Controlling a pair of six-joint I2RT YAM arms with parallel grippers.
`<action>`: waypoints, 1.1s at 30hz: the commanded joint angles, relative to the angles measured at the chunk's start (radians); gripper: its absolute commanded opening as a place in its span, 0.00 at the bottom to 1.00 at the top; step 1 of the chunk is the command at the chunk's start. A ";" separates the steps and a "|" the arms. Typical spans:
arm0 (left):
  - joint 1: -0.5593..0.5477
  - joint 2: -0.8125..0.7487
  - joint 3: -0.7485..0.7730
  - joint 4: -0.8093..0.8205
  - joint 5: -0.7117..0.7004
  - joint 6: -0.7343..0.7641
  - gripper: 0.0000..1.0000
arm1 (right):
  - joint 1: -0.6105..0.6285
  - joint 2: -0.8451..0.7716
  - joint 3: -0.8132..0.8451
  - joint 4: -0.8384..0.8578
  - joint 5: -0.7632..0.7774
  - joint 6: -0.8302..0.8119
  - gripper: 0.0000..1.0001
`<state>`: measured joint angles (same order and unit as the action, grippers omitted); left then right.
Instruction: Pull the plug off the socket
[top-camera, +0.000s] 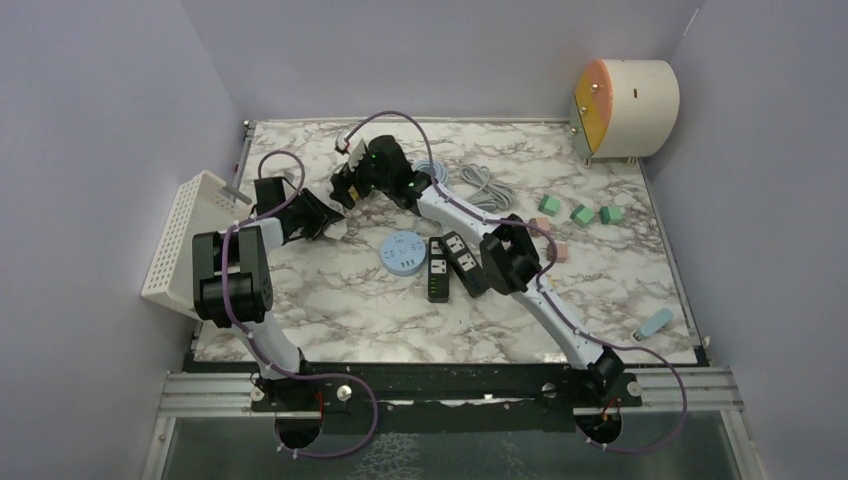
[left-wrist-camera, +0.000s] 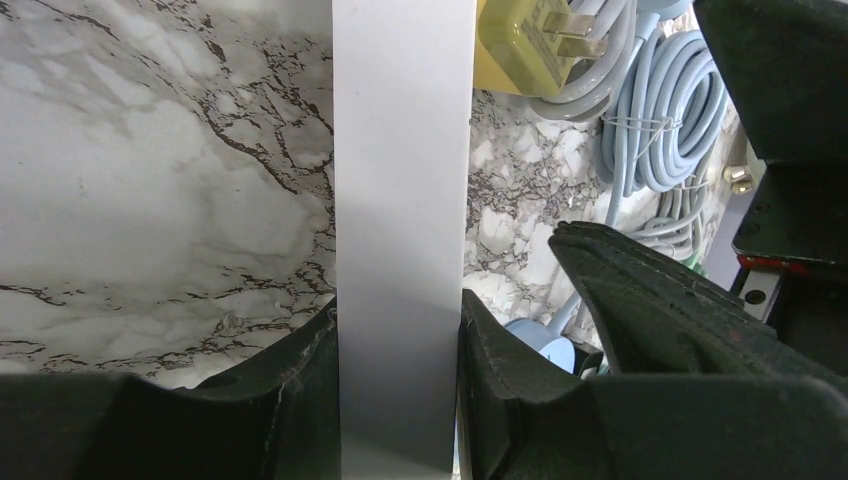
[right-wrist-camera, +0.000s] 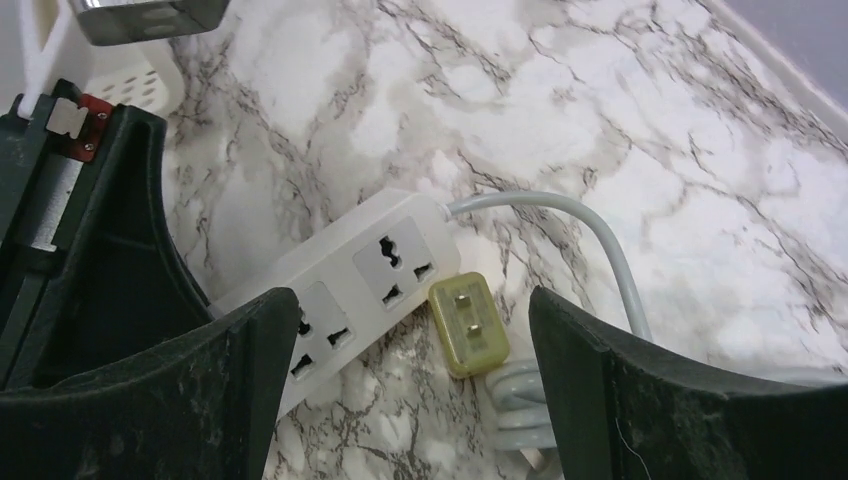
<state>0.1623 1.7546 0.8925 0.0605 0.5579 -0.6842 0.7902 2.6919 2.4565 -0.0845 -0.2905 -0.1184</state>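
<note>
A white power strip (right-wrist-camera: 350, 285) lies on the marble table. My left gripper (left-wrist-camera: 400, 400) is shut on one end of it (left-wrist-camera: 400, 200). A yellow-green plug (right-wrist-camera: 468, 325) lies loose on the table beside the strip, prongs up, out of any socket. It also shows in the left wrist view (left-wrist-camera: 525, 40) with bare prongs. Its grey cable (right-wrist-camera: 525, 405) is coiled beside it. My right gripper (right-wrist-camera: 415, 390) is open and empty, hovering over the strip and plug. In the top view both grippers, left (top-camera: 335, 222) and right (top-camera: 348, 190), meet at the back left and hide the strip.
Two black power strips (top-camera: 450, 265) and a round blue disc (top-camera: 403, 253) lie mid-table. A white basket (top-camera: 185, 240) stands at the left edge. A grey coiled cable (top-camera: 480, 185), green blocks (top-camera: 582, 213) and a white cylinder (top-camera: 625, 107) lie to the right.
</note>
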 joint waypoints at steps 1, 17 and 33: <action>0.003 0.017 -0.022 -0.009 0.031 0.001 0.00 | -0.034 0.071 0.053 0.068 -0.169 -0.030 0.90; 0.003 0.020 -0.039 -0.013 0.033 0.015 0.00 | -0.051 0.138 0.078 -0.027 -0.240 -0.080 0.01; 0.004 -0.014 -0.062 -0.033 0.015 0.026 0.00 | -0.058 -0.115 -0.148 0.156 -0.207 -0.038 0.01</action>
<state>0.1642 1.7542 0.8577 0.0856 0.5716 -0.6601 0.7338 2.6965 2.2791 -0.0158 -0.5171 -0.1658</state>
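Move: The yellow plug lies beside the far end of the white power strip, about 7 cm below the open right hand and 1 cm ahead. The middle of the strip, held by the left fingers, sits some 5 cm back and 3 cm left of the right hand. A grey cord coil lies about 3 cm ahead and 5 cm to its right. From the left hand, the plug is roughly 6 cm ahead and 6 cm right, slightly lower. The right hand sinks about 4.5 cm to the plug, shuts fully, then backs 2 cm down and right, empty. ##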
